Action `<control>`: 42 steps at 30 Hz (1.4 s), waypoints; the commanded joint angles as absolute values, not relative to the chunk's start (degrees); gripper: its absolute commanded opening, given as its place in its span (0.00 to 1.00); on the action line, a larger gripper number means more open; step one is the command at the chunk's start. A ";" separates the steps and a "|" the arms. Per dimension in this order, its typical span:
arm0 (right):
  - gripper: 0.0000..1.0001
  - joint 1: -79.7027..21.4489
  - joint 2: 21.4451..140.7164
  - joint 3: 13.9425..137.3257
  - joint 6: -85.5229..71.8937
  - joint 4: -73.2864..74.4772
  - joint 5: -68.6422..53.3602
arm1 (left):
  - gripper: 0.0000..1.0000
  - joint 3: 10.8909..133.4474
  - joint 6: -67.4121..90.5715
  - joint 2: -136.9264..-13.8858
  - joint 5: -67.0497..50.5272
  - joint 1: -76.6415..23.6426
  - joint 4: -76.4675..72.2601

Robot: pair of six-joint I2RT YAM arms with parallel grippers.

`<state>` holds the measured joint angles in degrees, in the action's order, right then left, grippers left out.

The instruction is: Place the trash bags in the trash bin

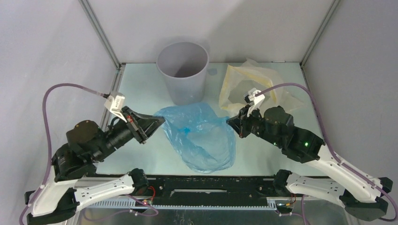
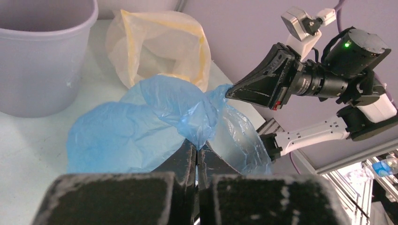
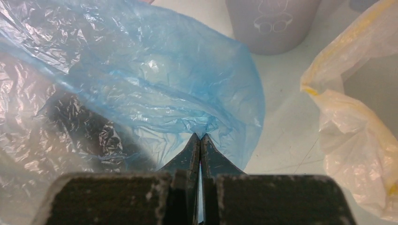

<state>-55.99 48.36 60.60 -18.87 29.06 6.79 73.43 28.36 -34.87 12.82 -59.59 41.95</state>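
Observation:
The blue trash bag hangs stretched between both grippers in front of the trash bin. My left gripper is shut on the bag's left edge, and the blue film bunches at its closed tips. My right gripper is shut on the bag's right edge, its tips pinching the crinkled film. The grey-lavender bin stands upright behind the bag, its base in the right wrist view. Its inside looks empty from above.
A pale yellow translucent bag lies at the back right, beside the bin. Grey walls and metal posts enclose the table on three sides. The arm bases and a black rail line the near edge.

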 commanded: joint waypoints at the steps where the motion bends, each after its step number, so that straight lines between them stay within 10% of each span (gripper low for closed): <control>1: 0.00 -55.28 49.49 65.46 -16.04 30.36 8.66 | 0.00 77.30 26.33 -38.35 16.09 -59.43 44.66; 30: 0.00 -47.89 65.66 89.27 -7.97 7.73 13.53 | 0.00 112.79 8.20 -63.27 22.95 -42.36 34.77; 42: 0.00 -42.19 81.56 110.40 -5.99 0.68 12.67 | 0.00 121.58 17.47 -73.39 3.25 -22.71 22.82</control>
<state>-43.66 78.48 103.61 -7.68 6.17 12.08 117.49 11.64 -70.63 13.21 -29.28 28.51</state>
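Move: Both hands still pinch the blue bag's rim. The trash bin stands some 37 cm ahead of the left hand, 5 cm to its right, its middle about 27 cm lower. From the right hand the bin is roughly 32 cm ahead, 18 cm left and 17 cm below; the yellowish-white bag lies about 32 cm ahead of that hand, 18 cm right and 25 cm below. Both hands, keeping their pinch, raise the blue bag 20–25 cm and carry it 15 cm forward, fingers tilting up. ##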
